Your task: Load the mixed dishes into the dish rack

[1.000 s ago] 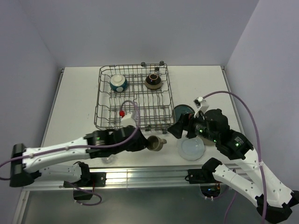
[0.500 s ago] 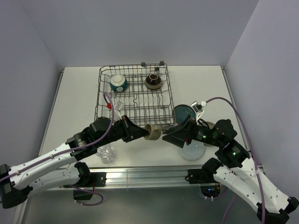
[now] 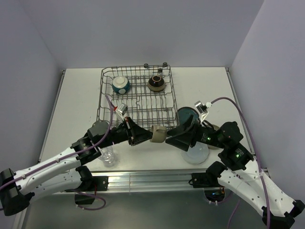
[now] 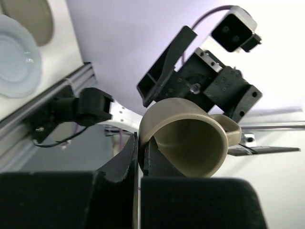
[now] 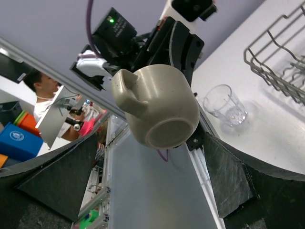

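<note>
An olive-grey mug (image 3: 157, 134) hangs in the air in front of the dish rack (image 3: 102, 98), lying on its side. My left gripper (image 3: 147, 135) is shut on the mug, one finger inside the rim and one outside (image 4: 139, 143). My right gripper (image 3: 174, 138) faces it from the right, open, and the mug's base (image 5: 167, 133) sits between its spread fingers without touching them. A teal bowl (image 3: 120, 85) and a dark brown bowl (image 3: 156, 83) stand in the rack. A clear glass (image 3: 108, 156) stands on the table under my left arm.
A pale-blue plate (image 3: 196, 153) lies near the front edge under my right arm, with a teal plate (image 3: 187, 114) behind it. A beige plate (image 4: 33, 14) shows beside the pale-blue one in the left wrist view. The rack's front wall (image 5: 276, 62) is close by.
My left arm has lifted the mug higher. My right gripper has swung left and up until its open fingers flank the mug's base.
</note>
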`<state>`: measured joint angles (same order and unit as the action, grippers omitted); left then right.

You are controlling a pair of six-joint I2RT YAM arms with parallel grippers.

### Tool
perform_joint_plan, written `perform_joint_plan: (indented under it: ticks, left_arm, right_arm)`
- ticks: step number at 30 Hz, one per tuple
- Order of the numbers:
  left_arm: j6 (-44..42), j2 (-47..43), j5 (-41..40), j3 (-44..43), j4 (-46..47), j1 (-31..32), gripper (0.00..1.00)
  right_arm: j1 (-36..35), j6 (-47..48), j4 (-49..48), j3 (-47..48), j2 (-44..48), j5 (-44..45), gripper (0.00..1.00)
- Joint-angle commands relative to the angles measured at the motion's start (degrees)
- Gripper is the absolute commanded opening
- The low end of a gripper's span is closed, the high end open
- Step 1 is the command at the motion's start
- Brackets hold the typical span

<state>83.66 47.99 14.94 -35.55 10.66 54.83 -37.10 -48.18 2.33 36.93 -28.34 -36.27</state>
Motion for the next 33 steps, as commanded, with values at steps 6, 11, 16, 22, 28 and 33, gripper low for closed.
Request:
perform_joint_plan:
  ticks: [6,11,16,22,28,33]
  left_arm:
    - [5.9,1.05,4.57,0.92,15.09,-0.25,0.0]
    - [6.61,1.58,4.48,1.36,16.33,-0.25,0.0]
    - [5.9,1.67,3.87,1.01,15.19,-0.25,0.0]
    - [6.25,2.46,4.48,1.1,16.68,-0.6,0.0]
    - [7.57,3.78,6.15,2.24,19.66,-1.3,0.01]
    - [7.93,0.71,6.16,5.4,16.79,-4.54,0.68]
  right_arm:
    - [-0.08,-3.58,-11.47,-1.16,-2.42,-3.28,0.97]
    - [-0.16,-4.9,-14.54,-1.16,-4.18,-3.63,0.94]
    - [-0.25,-5.96,-16.04,-0.81,-5.15,-3.46,0.86]
    - [-0.69,-6.66,-17.62,-1.42,-6.64,-3.19,0.68]
    - [-1.04,-7.28,-20.52,-1.33,-9.19,-3.45,0.39]
    - [-1.04,-4.56,-16.58,1.38,-11.3,-0.22,0.0]
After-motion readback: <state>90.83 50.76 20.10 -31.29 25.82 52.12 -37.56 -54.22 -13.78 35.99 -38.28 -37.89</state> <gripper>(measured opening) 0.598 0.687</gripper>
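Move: My left hand still pinches the grey mug by its lower wall, the mug's middle about 4 cm to that hand's right, 1 cm ahead and 3 cm above. From my open right hand the mug is about 5 cm left and 2 cm ahead, level. The light-blue plate is roughly 18 cm right of my right hand and 1 cm ahead, the green plate 15 cm right and 25 cm ahead, both about 22 cm below. I slide my right hand's open fingers some 3 cm left and forward, rising slightly, until they straddle the mug's base end, then close them partway and grip its body. My left hand lifts about 2 cm, rolling some 10 degrees, nearly stops while the right hand takes hold, and at the very end opens, letting go of the wall with one finger still inside the cup. ##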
